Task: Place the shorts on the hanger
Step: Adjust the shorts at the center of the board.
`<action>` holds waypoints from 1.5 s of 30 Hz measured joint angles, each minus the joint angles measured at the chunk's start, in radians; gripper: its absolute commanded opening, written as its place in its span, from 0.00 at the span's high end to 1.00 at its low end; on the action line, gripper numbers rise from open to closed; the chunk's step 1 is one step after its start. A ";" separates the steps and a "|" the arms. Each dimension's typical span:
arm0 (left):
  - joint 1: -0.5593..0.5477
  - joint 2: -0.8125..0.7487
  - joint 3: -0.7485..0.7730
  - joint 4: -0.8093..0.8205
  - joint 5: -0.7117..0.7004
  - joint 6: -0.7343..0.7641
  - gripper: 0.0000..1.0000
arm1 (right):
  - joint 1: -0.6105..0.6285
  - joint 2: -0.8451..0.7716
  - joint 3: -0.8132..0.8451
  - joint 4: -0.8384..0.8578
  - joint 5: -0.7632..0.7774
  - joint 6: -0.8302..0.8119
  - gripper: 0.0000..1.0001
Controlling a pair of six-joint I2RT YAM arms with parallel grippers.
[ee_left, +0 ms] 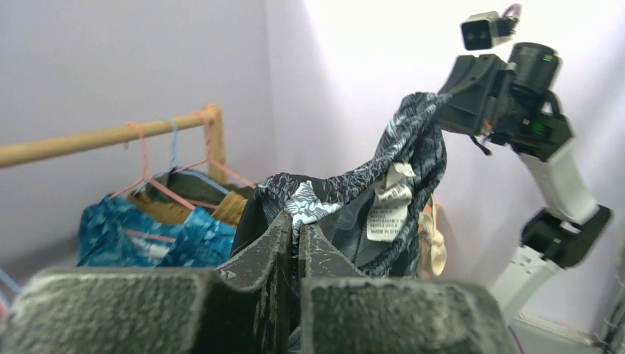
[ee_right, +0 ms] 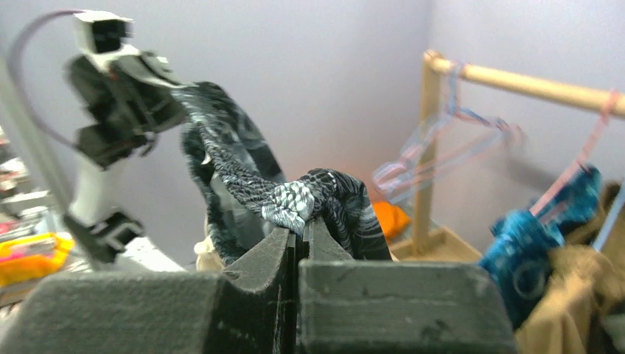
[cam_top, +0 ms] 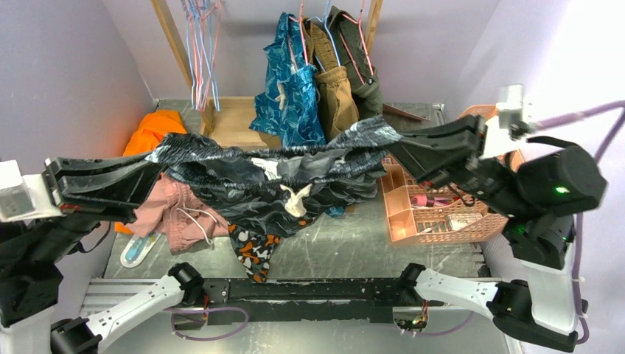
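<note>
The dark shorts with a grey-white print hang stretched in the air between both grippers, and the cream drawstring dangles at the middle. My left gripper is shut on the waistband's left end; its fingertips pinch the fabric, with a white label just beyond. My right gripper is shut on the other end. Light-blue wire hangers hang empty among pink ones at the left of the wooden rail, and look blurred in the right wrist view.
Teal shorts, a tan garment and a dark one hang on the rail. Under the stretched shorts lie a pink garment, orange cloth and black-orange-white shorts. A peach basket stands at the right.
</note>
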 measured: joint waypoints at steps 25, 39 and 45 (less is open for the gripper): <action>0.001 0.010 -0.466 0.012 -0.128 -0.064 0.93 | -0.003 -0.062 -0.592 0.074 0.274 0.051 1.00; 0.002 0.231 -0.433 0.039 -0.498 -0.071 0.93 | -0.004 -0.014 -0.726 0.200 0.553 0.088 1.00; 0.002 0.097 -0.663 0.099 -0.538 -0.158 0.93 | -0.004 -0.117 -0.993 0.298 0.573 0.172 1.00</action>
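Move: The black shorts hang by the waistband from both hands, high over the board. The board's middle, where they are to lie, is about 12 cm ahead, 19 cm right and 58 cm below the left hand; from the right hand, 9 cm ahead, 15 cm left, equally low. The orange-patterned shorts lie beneath, roughly 17 cm ahead and 5 cm right of the left hand; the peach basket is some 19 cm ahead and 38 cm right of the right hand. The black shorts, still pinched at both waistband ends, are first drawn back some 5 cm and slightly up by both arms, then swung forward and well down towards the board, ending about 30 cm lower than they began. The fingers stay shut while the wrists tip downward; near the bottom both hands bob up briefly, the left more, then sink again. ##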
